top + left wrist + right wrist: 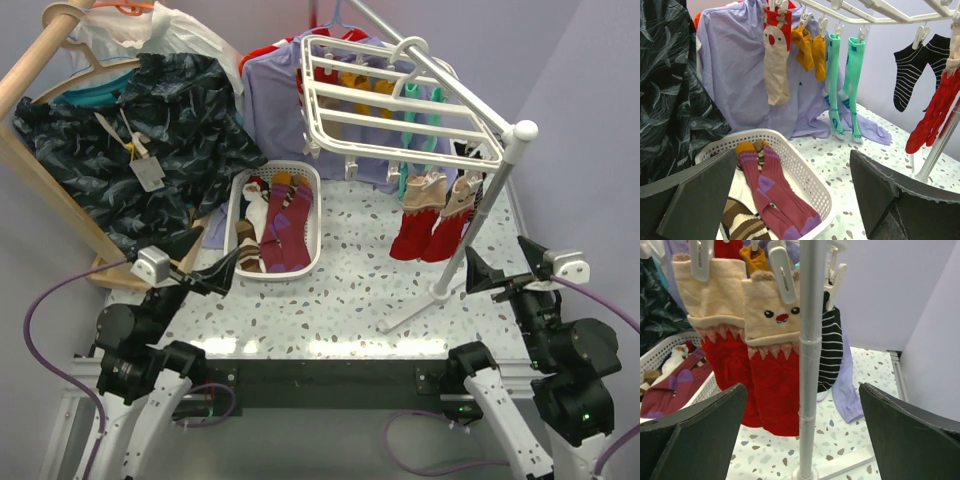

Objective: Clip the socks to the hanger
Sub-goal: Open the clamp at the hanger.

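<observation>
A maroon pair of socks (287,222) (771,191) lies in the white slotted basket (316,215) (807,167), purple toes toward me. A brown pair with cream stripes (248,248) (742,224) lies beside it. The maroon pair also shows at the left of the right wrist view (671,389). The white grid hanger (385,95) (875,10) hangs above the table's far side, with several other socks clipped under it. My left gripper (215,270) (793,167) is open just short of the basket. My right gripper (488,272) (802,392) is open, facing the stand pole (808,365).
The hanger's white stand (468,232) rises from a foot on the table at the right. Red reindeer socks (425,230) (765,390) hang low beside it. A wooden rail (35,70) with a dark shirt (130,150) stands left. A lavender shirt (270,90) (735,75) hangs behind the basket.
</observation>
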You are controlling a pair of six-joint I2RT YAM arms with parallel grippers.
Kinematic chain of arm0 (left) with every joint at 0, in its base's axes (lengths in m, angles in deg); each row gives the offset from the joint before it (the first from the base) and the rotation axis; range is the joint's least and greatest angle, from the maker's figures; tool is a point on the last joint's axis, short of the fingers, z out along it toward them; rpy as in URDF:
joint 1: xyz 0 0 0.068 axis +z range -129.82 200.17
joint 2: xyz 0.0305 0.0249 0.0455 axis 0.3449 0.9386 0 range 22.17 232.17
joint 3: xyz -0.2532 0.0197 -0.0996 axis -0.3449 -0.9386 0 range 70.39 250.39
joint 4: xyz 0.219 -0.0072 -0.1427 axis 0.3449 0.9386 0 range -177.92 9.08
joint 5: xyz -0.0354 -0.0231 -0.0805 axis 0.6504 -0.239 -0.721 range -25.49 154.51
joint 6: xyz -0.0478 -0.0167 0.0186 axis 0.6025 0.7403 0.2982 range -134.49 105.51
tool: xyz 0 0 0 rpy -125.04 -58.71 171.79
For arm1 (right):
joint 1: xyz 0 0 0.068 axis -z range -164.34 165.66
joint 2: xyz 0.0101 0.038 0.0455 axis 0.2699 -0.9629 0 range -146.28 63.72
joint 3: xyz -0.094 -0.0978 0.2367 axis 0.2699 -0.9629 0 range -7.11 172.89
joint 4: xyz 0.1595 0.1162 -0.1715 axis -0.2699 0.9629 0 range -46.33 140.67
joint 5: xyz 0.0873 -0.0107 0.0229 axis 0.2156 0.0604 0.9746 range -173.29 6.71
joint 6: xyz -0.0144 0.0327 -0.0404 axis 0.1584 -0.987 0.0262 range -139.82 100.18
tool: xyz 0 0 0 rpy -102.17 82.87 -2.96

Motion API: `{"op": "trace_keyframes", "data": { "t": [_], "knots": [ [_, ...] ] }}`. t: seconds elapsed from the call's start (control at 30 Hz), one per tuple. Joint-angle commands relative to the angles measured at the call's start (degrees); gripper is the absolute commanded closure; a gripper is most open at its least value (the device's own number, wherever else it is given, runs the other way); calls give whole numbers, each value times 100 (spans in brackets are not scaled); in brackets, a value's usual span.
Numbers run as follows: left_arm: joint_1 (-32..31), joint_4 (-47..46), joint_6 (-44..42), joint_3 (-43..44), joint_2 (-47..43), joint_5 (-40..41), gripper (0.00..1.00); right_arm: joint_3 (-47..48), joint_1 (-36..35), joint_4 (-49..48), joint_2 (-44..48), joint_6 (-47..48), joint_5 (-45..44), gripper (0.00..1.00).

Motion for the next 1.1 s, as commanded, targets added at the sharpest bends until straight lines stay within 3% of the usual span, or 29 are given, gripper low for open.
{"op": "trace_keyframes", "data": {
  "t": [0.0,0.37,0.6,0.87,1.07],
  "knots": [
    [-47,-487,203,-33,463,-257,0,448,3,139,-455,-146,625,1],
    [-127,-777,493,653,2230,-1267,0,2117,3,561,-2221,-595,3638,1],
    [-205,-1050,572,1012,2608,-1216,0,2829,3,492,-3416,-885,3860,1],
    [-399,-1189,906,1769,3671,-1400,0,3137,-137,-405,-3954,-1386,3343,1],
    [-671,-1674,1065,1962,4006,-1216,0,3208,-1488,-555,-4313,-1132,2158,1]
  ]
}}
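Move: The empty clamp on the hanger's near rail, just left of the reindeer socks, is roughly 11 cm ahead of the right hand, 19 cm left and 12 cm above; the reindeer socks hang about 12 cm ahead and 10 cm left, with the pole some 8 cm straight ahead. For the left hand, the maroon socks in the basket lie about 15 cm ahead, 8 cm right and 25 cm below, a striped sock 6 cm to their left and 3 cm nearer. Open and empty, the right hand sweeps some 16 cm left while rising about 8 cm, swinging its fingers nearly 40 degrees counter-clockwise, and pushes about 7 cm forward in the second half, so that it comes up close to the empty clamp beside the reindeer socks. The left hand, also open, goes about 12 cm forward and right over the basket, dipping 4 cm and rising again as it turns clockwise and tips down. ##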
